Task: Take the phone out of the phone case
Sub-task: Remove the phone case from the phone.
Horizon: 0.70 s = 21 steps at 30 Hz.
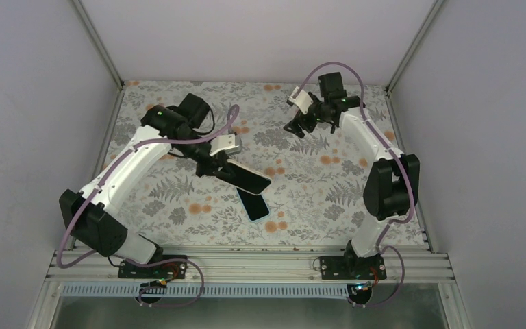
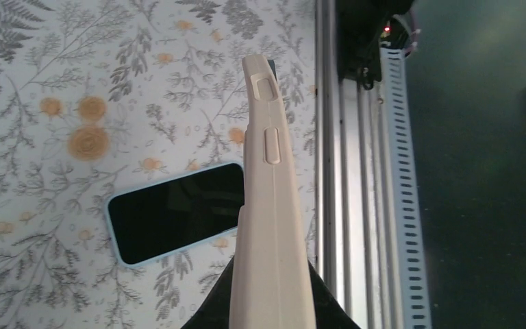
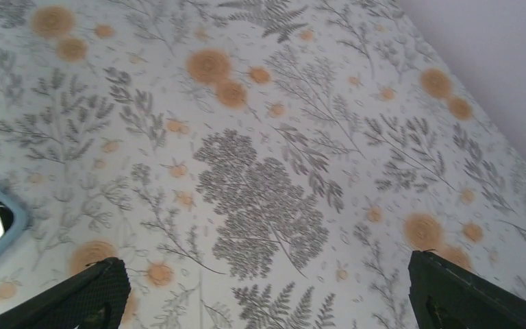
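My left gripper (image 1: pixel 214 164) is shut on the phone case (image 1: pixel 248 178) and holds it above the table. In the left wrist view the case (image 2: pixel 271 205) is seen edge-on, pale beige with raised button covers, between my fingers at the bottom. The phone (image 1: pixel 255 205) lies flat on the table just below the case, black screen up with a light blue rim, apart from the case (image 2: pixel 174 213). My right gripper (image 1: pixel 294 127) hovers at the back of the table, open, with only the cloth between its fingers (image 3: pixel 103 291).
A floral cloth (image 1: pixel 329 185) covers the table. An aluminium rail (image 1: pixel 246 264) runs along the near edge by the arm bases. Grey walls close in the left, back and right sides. A pale-rimmed rounded corner (image 3: pixel 3 205) shows at the right wrist view's left edge.
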Motion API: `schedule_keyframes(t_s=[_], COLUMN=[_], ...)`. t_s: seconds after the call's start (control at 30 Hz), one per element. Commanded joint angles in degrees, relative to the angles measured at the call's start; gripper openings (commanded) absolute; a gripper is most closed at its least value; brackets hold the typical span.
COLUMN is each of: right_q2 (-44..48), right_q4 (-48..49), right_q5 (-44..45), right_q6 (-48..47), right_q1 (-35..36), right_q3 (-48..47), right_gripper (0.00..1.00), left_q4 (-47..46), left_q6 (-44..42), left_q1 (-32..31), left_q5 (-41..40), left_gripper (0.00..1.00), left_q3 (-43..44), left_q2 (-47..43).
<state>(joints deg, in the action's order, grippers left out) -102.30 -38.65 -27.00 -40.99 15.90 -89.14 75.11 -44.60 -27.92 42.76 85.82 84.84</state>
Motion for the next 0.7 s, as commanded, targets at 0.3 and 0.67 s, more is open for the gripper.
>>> schedule_keyframes(t_s=[0.3,0.67], right_q2=[10.82,21.66], right_q4=[-4.87,-8.47], right_q5=[-8.49,-10.18], right_q6=[-7.50,-6.59], right_q1=[1.33,8.76], right_q3=[7.38,20.23], right_gripper=[1.00,1.00], left_q4=[2.67,2.67], left_q6=[-2.96,-4.18], left_q1=[0.40,0.50], left_q5=[4.08,5.04], left_gripper=[0.02,0.02], left_q3=[1.40,3.31], left_q2=[-0.03,3.30])
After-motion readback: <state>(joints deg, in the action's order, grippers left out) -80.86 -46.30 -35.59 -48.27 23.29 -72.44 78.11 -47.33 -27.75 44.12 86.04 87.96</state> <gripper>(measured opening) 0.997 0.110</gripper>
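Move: The phone in its case, held at one end by the left hand, lies about 16 cm back and 17 cm to the left of the empty, open right hand, at nearly the same height. The blue-cased phone on the table is some 20 cm back, 14 cm left and 18 cm below the right hand. From the left hand, the held phone's middle is about 6 cm right, 2 cm back and 4 cm lower. The left fingers keep their pinch on the cased phone, almost in place, sinking only about 1 cm. The right hand, touching nothing and still wide open, barely edges forward, then swings back some 15 cm with a slight rise, coming level with the held phone's free end while turning about 20 degrees counter-clockwise. ##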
